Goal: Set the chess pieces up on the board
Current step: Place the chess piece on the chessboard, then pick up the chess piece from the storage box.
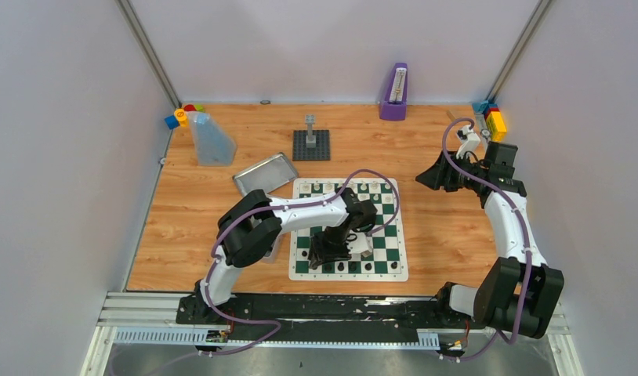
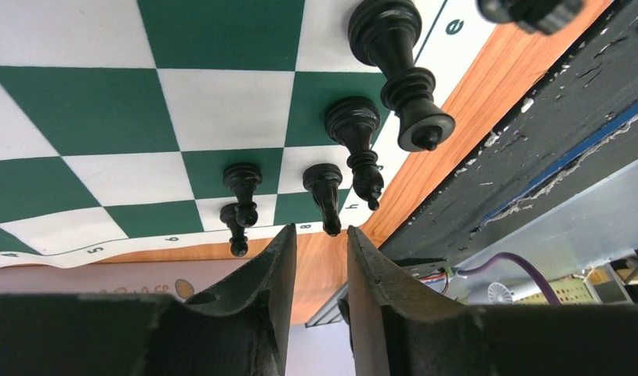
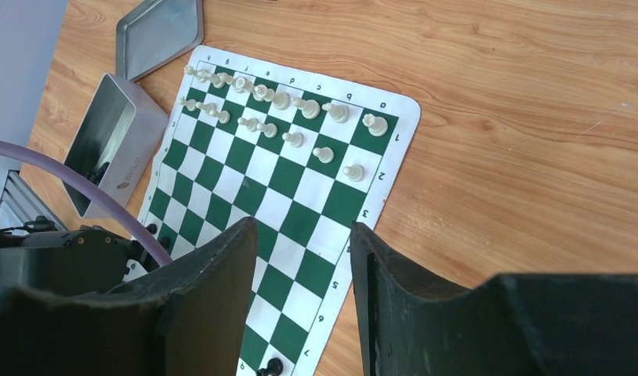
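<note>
The green and white board (image 1: pixel 382 249) lies mid-table. Cream-white chess pieces (image 3: pixel 283 100) fill its far rows, and black ones (image 1: pixel 341 266) stand along the near edge. My left gripper (image 1: pixel 329 249) hangs low over that near edge. In the left wrist view its jaws (image 2: pixel 322 235) stand apart with nothing between them. A black knight (image 2: pixel 324 186) stands just beyond the tips, with a taller black piece (image 2: pixel 355 129), a large one (image 2: pixel 398 63) and two pawns (image 2: pixel 243 184) beside it. My right gripper (image 3: pixel 304 227) is open and empty, raised off the board's right side (image 1: pixel 425 178).
A silver tin (image 3: pixel 104 145) sits at the board's left, its lid (image 1: pixel 265 174) further back. A grey brick tower on a dark baseplate (image 1: pixel 311 145), a blue clear container (image 1: pixel 212 141), a purple holder (image 1: pixel 394 92) and coloured blocks (image 1: pixel 492 117) line the far edge.
</note>
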Robot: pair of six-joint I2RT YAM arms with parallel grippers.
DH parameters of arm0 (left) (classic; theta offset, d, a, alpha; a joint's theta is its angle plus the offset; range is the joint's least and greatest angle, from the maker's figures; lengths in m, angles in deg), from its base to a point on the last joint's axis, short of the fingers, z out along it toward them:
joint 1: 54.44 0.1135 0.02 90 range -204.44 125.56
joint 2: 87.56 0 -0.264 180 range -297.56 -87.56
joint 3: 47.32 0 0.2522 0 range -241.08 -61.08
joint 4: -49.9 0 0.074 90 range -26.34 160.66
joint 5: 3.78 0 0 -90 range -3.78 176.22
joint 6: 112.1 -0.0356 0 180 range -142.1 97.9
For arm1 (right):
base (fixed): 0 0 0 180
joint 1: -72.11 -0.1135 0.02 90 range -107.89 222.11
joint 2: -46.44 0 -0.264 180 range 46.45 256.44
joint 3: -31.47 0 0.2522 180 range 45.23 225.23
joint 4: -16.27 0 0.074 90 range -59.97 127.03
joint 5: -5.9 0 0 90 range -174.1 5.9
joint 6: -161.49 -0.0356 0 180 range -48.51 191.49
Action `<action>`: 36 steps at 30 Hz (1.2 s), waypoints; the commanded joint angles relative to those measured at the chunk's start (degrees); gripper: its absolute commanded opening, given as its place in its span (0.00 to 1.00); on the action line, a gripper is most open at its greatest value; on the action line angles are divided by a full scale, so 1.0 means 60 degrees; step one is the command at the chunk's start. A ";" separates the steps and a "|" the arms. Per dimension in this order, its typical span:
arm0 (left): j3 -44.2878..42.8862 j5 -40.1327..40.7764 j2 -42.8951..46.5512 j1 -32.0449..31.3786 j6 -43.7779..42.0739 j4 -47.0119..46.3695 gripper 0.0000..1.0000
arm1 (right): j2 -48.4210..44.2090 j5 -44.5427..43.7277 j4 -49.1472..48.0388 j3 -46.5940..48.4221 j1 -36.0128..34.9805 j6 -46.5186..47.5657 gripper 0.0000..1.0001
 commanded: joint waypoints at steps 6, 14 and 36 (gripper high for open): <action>-0.0888 -0.0085 0.1851 -0.0007 -0.0028 0.0038 0.48 | 0.0031 0.0172 -0.0003 0.0082 0.0042 0.0257 0.48; -0.0064 0.0316 0.3458 0.1608 -0.0011 -0.0343 0.57 | 0.0033 0.0104 -0.0019 0.0082 0.0036 0.0256 0.48; 0.4099 0.0650 0.4242 0.6138 -0.1001 -0.2228 0.69 | 0.0154 0.0425 -0.0006 0.0126 0.0035 0.0301 0.48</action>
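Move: The left fingers stand loosely around the black piece just set down, its middle about 1 cm below the hand. The heap of black pieces left in the box, the next goal, lies about 14 cm to the left, 5 cm ahead and 2 cm lower. One pawn stands 3 cm ahead, another 3 cm ahead and 3 cm left, the bishop 3 cm right, level with the hand. From the right hand the heap lies some 42 cm left, 14 cm back and 16 cm below. The black piece just placed is left behind as the left fingers, already loose, lift clear of it, almost straight up at first. Rising about 10 cm, the left hand swings left and forward off the board, then sinks some 6 cm over the box towards the remaining black pieces, ending about 15 cm left of its start. On the way it turns some 30 degrees counter-clockwise, the fingers swing to point nearly straight down, and they open much wider. ##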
